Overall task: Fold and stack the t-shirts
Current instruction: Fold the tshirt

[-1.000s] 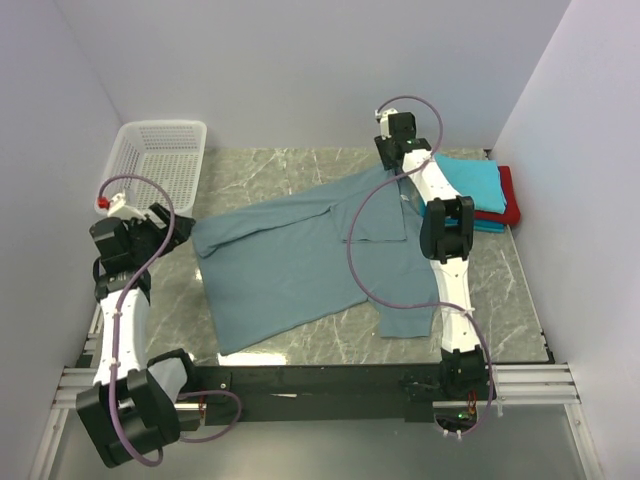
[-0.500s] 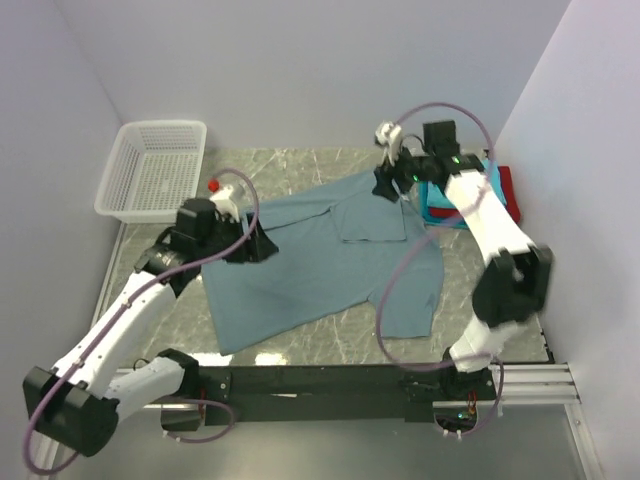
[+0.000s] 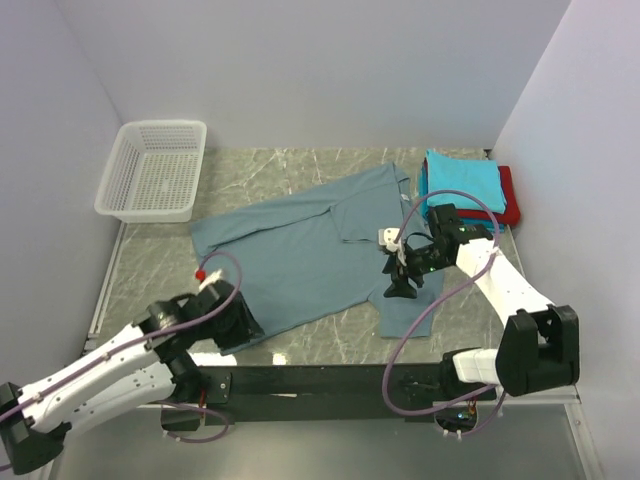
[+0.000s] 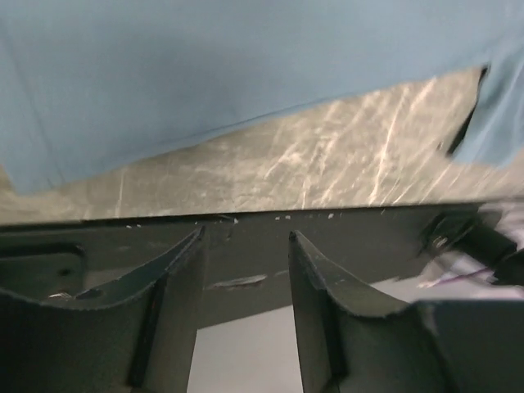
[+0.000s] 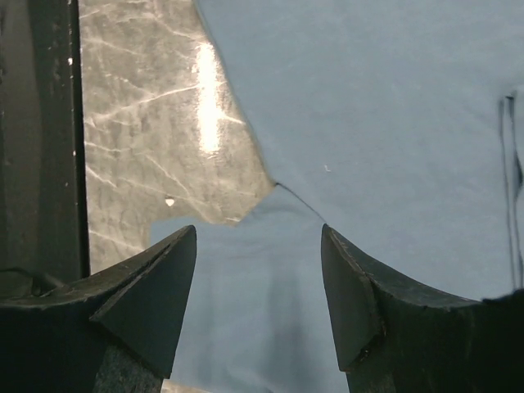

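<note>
A large grey-blue t-shirt (image 3: pixel 300 255) lies spread flat on the marble table, with its hem toward the near left. The hem (image 4: pixel 246 106) also shows in the left wrist view. My left gripper (image 3: pixel 245 322) hovers at the near edge by the hem's left corner. In its own view the left gripper (image 4: pixel 246 237) is partly open over the black front rail with nothing between its fingers. My right gripper (image 3: pixel 399 290) is over the shirt's right sleeve (image 5: pixel 270 270). The right gripper (image 5: pixel 259 233) is open and holds nothing. A folded turquoise t-shirt (image 3: pixel 460 180) lies on a red one (image 3: pixel 509 196) at the back right.
A white mesh basket (image 3: pixel 155 170) stands at the back left. White walls close the table on three sides. The black front rail (image 4: pixel 344 237) runs along the near edge, just past the hem. Purple cables loop off both arms.
My left arm swung back from over the shirt's left part to the near edge and its jaws narrowed. My right arm came forward from the shirt's back edge to the right sleeve with its jaws wider.
</note>
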Robot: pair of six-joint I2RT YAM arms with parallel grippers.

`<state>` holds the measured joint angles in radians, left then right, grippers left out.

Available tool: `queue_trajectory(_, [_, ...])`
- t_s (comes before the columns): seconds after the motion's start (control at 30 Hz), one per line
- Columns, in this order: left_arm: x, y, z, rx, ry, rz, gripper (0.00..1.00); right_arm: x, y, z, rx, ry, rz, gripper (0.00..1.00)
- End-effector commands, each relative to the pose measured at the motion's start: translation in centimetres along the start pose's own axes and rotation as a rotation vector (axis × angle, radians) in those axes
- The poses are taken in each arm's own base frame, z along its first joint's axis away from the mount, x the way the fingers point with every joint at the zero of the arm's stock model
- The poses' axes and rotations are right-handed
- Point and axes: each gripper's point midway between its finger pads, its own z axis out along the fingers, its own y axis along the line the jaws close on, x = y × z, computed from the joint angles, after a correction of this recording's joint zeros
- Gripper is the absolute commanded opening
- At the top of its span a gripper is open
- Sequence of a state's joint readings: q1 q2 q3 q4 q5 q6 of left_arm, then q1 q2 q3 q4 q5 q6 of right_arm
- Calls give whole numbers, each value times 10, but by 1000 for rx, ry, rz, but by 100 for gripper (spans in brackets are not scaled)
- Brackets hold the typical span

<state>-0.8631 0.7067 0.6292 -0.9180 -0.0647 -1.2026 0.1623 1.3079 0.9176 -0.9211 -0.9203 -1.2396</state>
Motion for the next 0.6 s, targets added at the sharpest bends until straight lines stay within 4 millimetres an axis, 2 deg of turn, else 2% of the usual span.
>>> queue_trajectory(0.0, [-2, 3, 17, 35, -83, -345, 49, -15, -12, -11, 97, -36, -60, 69])
queue_trajectory(0.03, [-3, 2, 20, 34, -89, -434, 49, -14, -14, -12, 111, -32, -35, 68])
queue_trajectory(0.1, [-6, 11, 26, -24, -119, -485, 50, -14, -17, -15, 123, -30, -24, 68])
queue_trajectory(0.13, [-1, 31, 33, -151, -125, -518, 51, -13, -19, -16, 125, -31, -13, 68])
queue_trajectory(0.17, [-1, 41, 36, -221, -140, -538, 54, -13, -19, -16, 122, -37, -7, 68])
queue_trajectory(0.2, [-2, 43, 35, -268, -149, -541, 54, -12, -19, -15, 117, -38, 1, 68])
queue_trajectory(0.23, [2, 56, 39, -378, -157, -547, 55, -11, -20, -16, 119, -39, 4, 68])
queue_trajectory(0.43, [-10, 64, 47, -445, -264, -648, 54, -8, -20, -20, 106, -44, 36, 68])
queue_trajectory(0.57, [-13, 84, 44, -530, -327, -676, 50, -6, -20, -19, 98, -47, 42, 68])
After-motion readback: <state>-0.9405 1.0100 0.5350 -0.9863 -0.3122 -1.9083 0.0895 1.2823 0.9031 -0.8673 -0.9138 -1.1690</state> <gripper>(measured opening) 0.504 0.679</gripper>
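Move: The t-shirt's near left corner lies some 10 cm to the left of the left hand, about 2 cm back and roughly 10 cm below; the table's near edge runs about 5 cm behind this hand. From the right hand the t-shirt's near sleeve is centred about 6 cm back and 3 cm to the right, some 12 cm down, while the folded-over sleeve flap lies about 22 cm ahead and 7 cm left. The left hand sinks about 8 cm and shifts some 4 cm to the left, closing on the t-shirt's near left corner as the wrist swings about 40 degrees counter-clockwise; the descent levels off towards the end, with the fingers still half open and nothing gripped. Meanwhile the right hand, fingers held open above the near sleeve, eases only about 2 cm forward and to the right. ##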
